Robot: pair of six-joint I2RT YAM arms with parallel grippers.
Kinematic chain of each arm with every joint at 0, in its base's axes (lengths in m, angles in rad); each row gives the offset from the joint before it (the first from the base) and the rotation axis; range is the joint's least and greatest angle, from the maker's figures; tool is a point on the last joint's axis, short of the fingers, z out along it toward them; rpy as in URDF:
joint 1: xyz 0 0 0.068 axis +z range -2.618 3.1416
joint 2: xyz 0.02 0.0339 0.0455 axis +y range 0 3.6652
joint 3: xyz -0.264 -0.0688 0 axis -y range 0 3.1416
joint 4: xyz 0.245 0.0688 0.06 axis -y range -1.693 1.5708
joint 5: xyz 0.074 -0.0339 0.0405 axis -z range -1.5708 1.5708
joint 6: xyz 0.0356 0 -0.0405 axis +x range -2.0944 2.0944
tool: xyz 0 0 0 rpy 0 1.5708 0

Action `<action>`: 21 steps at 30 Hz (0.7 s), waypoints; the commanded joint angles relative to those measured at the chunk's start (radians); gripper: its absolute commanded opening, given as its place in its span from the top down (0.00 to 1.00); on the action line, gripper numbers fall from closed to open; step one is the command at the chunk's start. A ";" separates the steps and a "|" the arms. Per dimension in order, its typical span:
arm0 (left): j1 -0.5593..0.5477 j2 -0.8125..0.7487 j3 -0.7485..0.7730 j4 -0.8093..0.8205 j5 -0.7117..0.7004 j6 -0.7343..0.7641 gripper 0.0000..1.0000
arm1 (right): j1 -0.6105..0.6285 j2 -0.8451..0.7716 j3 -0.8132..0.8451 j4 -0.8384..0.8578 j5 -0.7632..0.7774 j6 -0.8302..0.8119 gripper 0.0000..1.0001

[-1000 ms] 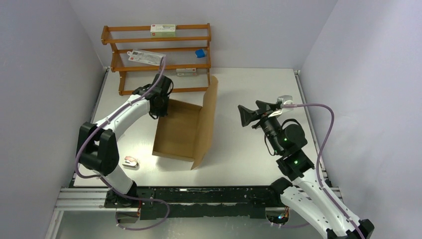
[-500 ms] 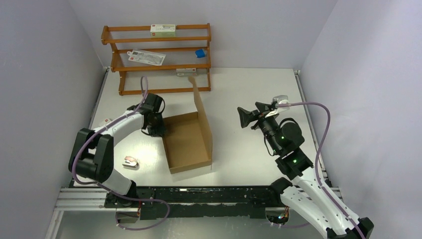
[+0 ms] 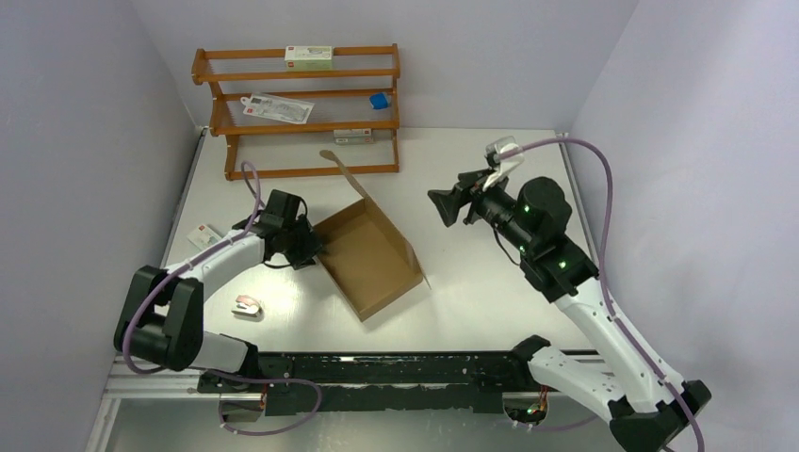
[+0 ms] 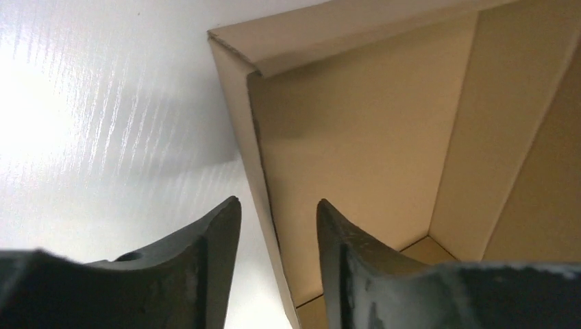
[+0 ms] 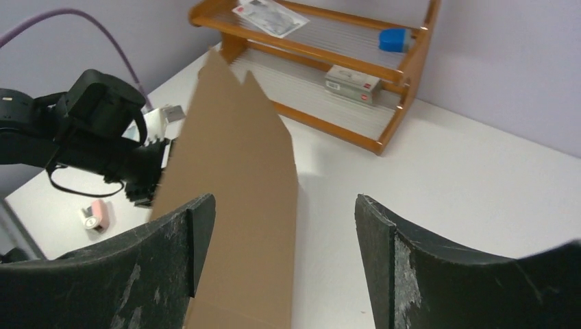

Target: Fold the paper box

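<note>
The paper box [image 3: 372, 266] is a shallow brown cardboard tray lying at an angle in the middle of the table, its lid flap [image 3: 347, 179] standing up at the far side. My left gripper [image 3: 309, 249] is at the box's left wall. In the left wrist view its jaws [image 4: 274, 214] straddle that wall [image 4: 255, 178], open, with a gap on each side. My right gripper [image 3: 441, 207] hovers open to the right of the box, holding nothing. The right wrist view looks between its fingers [image 5: 282, 205] at the upright lid flap [image 5: 233, 164].
An orange-brown wooden rack [image 3: 297, 169] stands at the back left with white cartons [image 3: 309, 57] and a small blue item [image 3: 379, 100]. A small pink-and-white object [image 3: 248, 305] and a white card [image 3: 203, 235] lie left of the box.
The box has swung round and slid nearer with the left gripper, whose jaws have now parted from the wall. The right arm has risen and moved toward the far left.
</note>
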State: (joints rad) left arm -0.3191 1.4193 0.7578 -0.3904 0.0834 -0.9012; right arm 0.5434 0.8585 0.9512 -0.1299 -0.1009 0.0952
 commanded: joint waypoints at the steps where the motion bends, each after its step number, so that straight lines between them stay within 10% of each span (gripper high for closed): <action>1: -0.003 -0.082 0.031 0.004 0.007 0.053 0.47 | 0.012 0.072 0.128 -0.171 -0.126 -0.029 0.22; 21: 0.006 -0.354 0.252 -0.164 -0.341 0.656 0.12 | 0.504 0.612 0.748 -0.649 0.377 -0.187 0.26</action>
State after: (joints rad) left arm -0.3195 1.1080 0.9833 -0.5240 -0.1768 -0.3702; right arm 0.9859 1.3823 1.6062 -0.6361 0.0982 -0.0471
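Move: The paper box's raised lid is the thing to reach. From the right hand its middle is about 9 cm left, 3 cm ahead and 21 cm below; the open box is roughly 14 cm left, 2 cm back and 32 cm below. From the left hand, down at the box's left wall, the lid is some 17 cm right, 3 cm ahead and 8 cm up, the box middle 11 cm right and 2 cm back, and the stapler 13 cm left and 13 cm back. With the box's left wall between but apparently clear of its half-open fingers, the left hand opens them almost fully and rises about 15 cm off the wall, easing left and a little forward as it tips up. The right hand, open and high, sweeps some 14 cm left and slightly back over the box, around the standing lid's level line, rolling and dipping its fingers. ##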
